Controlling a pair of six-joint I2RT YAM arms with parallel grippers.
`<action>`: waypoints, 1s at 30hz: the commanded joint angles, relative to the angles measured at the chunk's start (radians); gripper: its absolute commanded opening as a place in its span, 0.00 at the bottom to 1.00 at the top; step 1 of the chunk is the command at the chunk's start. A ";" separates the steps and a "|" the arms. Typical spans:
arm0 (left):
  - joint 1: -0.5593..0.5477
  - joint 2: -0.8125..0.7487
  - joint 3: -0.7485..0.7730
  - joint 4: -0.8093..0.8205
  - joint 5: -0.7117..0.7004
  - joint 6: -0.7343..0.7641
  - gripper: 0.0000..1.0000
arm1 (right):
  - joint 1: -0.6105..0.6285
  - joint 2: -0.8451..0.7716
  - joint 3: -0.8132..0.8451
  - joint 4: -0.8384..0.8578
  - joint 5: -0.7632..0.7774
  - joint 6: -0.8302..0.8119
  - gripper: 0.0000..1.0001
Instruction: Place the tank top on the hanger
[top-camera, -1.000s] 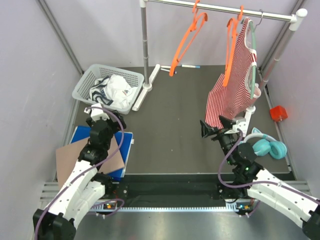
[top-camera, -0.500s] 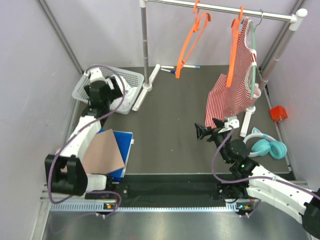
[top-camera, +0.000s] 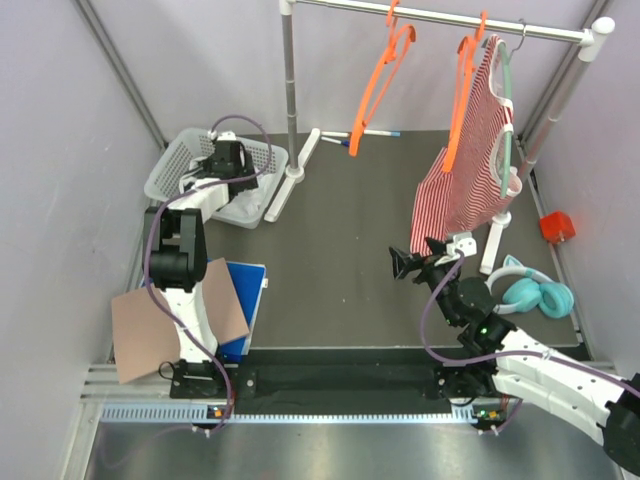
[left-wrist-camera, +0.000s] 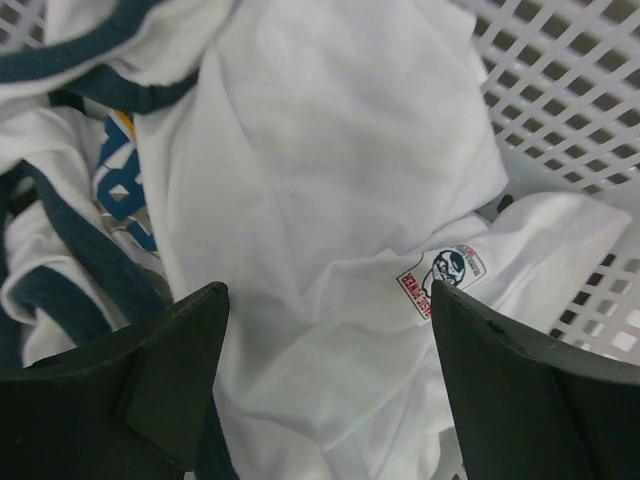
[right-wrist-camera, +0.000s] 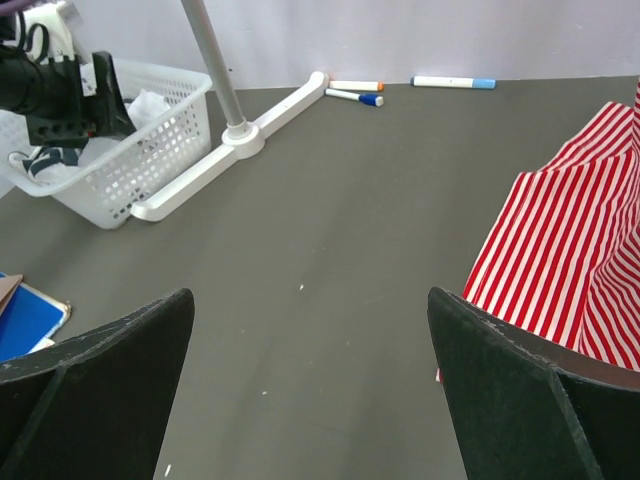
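The white tank top (left-wrist-camera: 330, 150) with navy trim and a small printed patch lies crumpled in the white basket (top-camera: 182, 160) at the far left. It also shows in the right wrist view (right-wrist-camera: 148, 104). My left gripper (top-camera: 226, 163) reaches into the basket and hangs open just above the cloth (left-wrist-camera: 325, 300), holding nothing. Two orange hangers hang on the rail, one towards the middle (top-camera: 376, 80) and one further right (top-camera: 461, 100) beside the striped top. My right gripper (top-camera: 405, 263) is open and empty above the mat (right-wrist-camera: 310, 300), left of the striped top.
A red-and-white striped top (top-camera: 465, 185) hangs on a pale green hanger (top-camera: 507, 100). The rack's pole (top-camera: 290, 90) and foot (top-camera: 283, 190) stand beside the basket. Markers (top-camera: 372, 134) lie at the back. A blue book and cardboard (top-camera: 215, 300), teal headphones (top-camera: 530, 295) and a red block (top-camera: 557, 227) are nearby.
My left arm has stretched forward from near the blue book into the basket. My right gripper has shifted slightly left. The middle orange hanger has swung a little.
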 joint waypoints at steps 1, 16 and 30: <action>0.015 0.031 0.069 0.012 0.011 0.003 0.84 | 0.009 0.004 0.040 0.032 0.014 0.013 1.00; 0.019 -0.220 -0.023 0.113 -0.042 0.049 0.00 | 0.009 0.004 0.050 0.008 0.014 0.018 1.00; -0.034 -0.561 0.205 0.210 0.008 0.200 0.00 | 0.009 0.008 0.099 -0.061 0.020 0.013 1.00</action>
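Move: The white tank top lies bunched in the basket just under the open left fingers, its middle about 1 cm ahead, 2 cm left and 4 cm lower. Its dark-trimmed folds lie some 7 cm left and 1 cm back; the basket's middle is roughly 3 cm left and 2 cm back. The rack's left post stands about 14 cm right, 1 cm back. From the right hand, the tank top is some 21 cm ahead, 40 cm left and 14 cm lower. The bunched white cloth is pinched near its printed label: the left hand sinks another 2.5 cm or so into it and shuts its open fingers. Keeping that pinch, the hand then rises fast, about 35 cm up out of the basket, drawing back some 5 cm late on while the wrist tips the fingers up by around 40 degrees. ##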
